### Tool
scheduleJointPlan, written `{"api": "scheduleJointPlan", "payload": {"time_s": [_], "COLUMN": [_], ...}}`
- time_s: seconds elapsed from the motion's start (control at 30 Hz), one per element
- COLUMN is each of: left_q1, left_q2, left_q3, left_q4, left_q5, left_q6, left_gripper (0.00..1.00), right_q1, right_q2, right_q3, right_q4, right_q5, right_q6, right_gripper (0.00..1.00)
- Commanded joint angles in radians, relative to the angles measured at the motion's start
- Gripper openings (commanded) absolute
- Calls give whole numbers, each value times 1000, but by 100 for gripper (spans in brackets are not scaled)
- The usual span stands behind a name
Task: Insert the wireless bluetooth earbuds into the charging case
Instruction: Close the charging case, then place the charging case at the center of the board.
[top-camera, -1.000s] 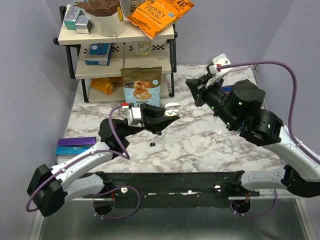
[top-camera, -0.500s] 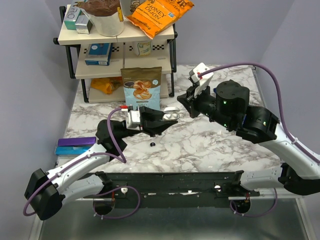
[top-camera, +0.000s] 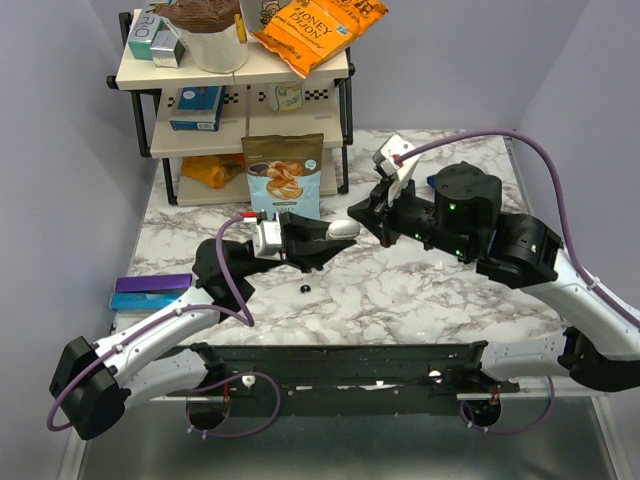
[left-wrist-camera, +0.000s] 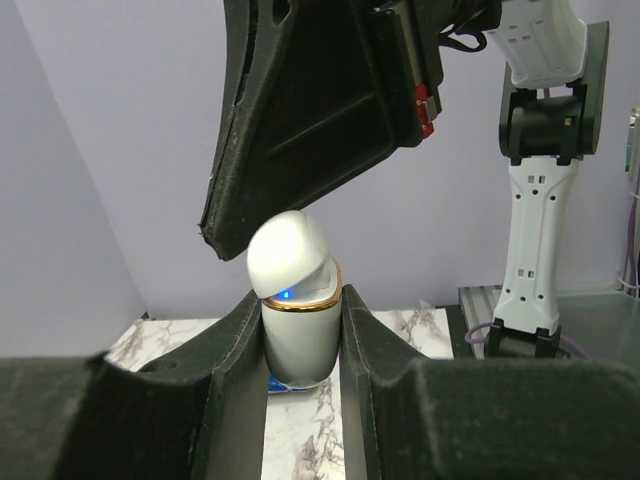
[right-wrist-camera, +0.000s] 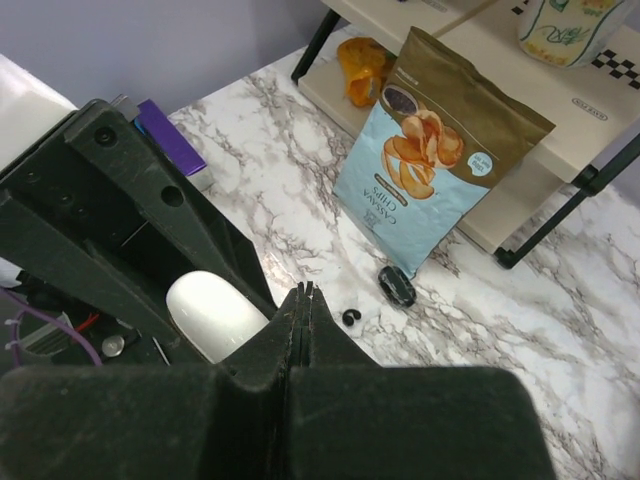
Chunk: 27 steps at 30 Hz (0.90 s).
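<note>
My left gripper is shut on the white charging case, which stands upright between its fingers above the table. The case has a gold rim, and its lid is tilted nearly closed with a blue light in the gap. My right gripper is shut and empty, with its tip against the lid's right side. The case lies just left of the shut right gripper. One tiny black earbud lies on the marble below the case, also seen as an earbud.
A blue chip bag leans against a shelf rack at the back left, with an orange snack bag on top. A purple box lies at the left edge. A black oval object sits by the chip bag.
My right gripper has swung left and down onto the case. The case's lid, open a second ago, now stands nearly closed. The left gripper has barely moved.
</note>
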Motion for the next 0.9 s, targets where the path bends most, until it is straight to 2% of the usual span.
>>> {"api": "scheduleJointPlan", "payload": {"time_s": [0.0, 0.2, 0.27, 0.3, 0.33, 0.37, 0.4, 0.43, 0.47, 0.53, 0.57, 0.63, 0.77, 0.87], "left_q1": [3, 3, 3, 3, 3, 3, 3, 5, 3, 1, 1, 1, 0, -2], "left_q2": [9, 10, 15, 25, 42, 95, 131, 169, 255, 333, 405, 474, 669, 778], "left_q3": [9, 1, 4, 15, 26, 52, 61, 64, 57, 35, 8, 0, 110, 167], "left_q4": [14, -5, -69, -113, -159, -246, -271, -278, -255, -195, -124, -85, -202, -230], "left_q5": [-29, -70, -131, -217, -244, -251, -252, -241, -236, -257, -273, -294, -319, -321], "left_q6": [24, 14, -9, -77, -110, -145, -180, -281, -330, -485, -524, -578, -608, -618], "left_gripper": [0, 0, 0, 0, 0, 0, 0, 0, 0, 0, 0, 0, 0, 0], "right_q1": [-2, -2, -4, -2, -5, -5, -5, -10, -16, -17, -20, -20, -20, -20], "right_q2": [-21, -72, -109, -127, -174, -201, -227, -280, -299, -325, -346, -365, -403, -435], "right_q3": [-23, -75, -116, -168, -205, -246, -289, -381, -415, -492, -518, -555, -648, -690], "right_q4": [-25, 16, 56, 103, 126, 154, 227, 254, 275, 286, 286, 268, 222, 208], "right_q5": [-53, 40, 205, 285, 438, 491, 531, 568, 574, 602, 611, 611, 590, 573], "right_q6": [-2, 27, 82, 96, 136, 140, 144, 165, 176, 217, 225, 263, 320, 348], "right_gripper": [1, 1, 1, 4, 7, 9, 13, 17, 24, 27, 29, 32, 34, 34]}}
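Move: The white charging case is already in the left fingers, its middle some 2 cm right of that hand and 1 cm above, with the lid not quite shut. From the right hand's closed fingertips the case is about 3 cm back, 3 cm left and 2 cm lower. Far below the left hand, nearly 40 cm down, the near black earbud is about 10 cm ahead and 5 cm left; the black pod is 21 cm ahead and 2 cm left. The case's lid gets a last small nudge down and to the right from the right fingertips, already against it. The right hand then pulls away some 12 cm right, sinking about 10 cm with a little forward, and parts its fingers to a third. The left hand, creeping at first, keeps its hold and carries the case quickly down about 26 cm, forward 11 and somewhat right, tipping its wrist over some 65 degrees. ##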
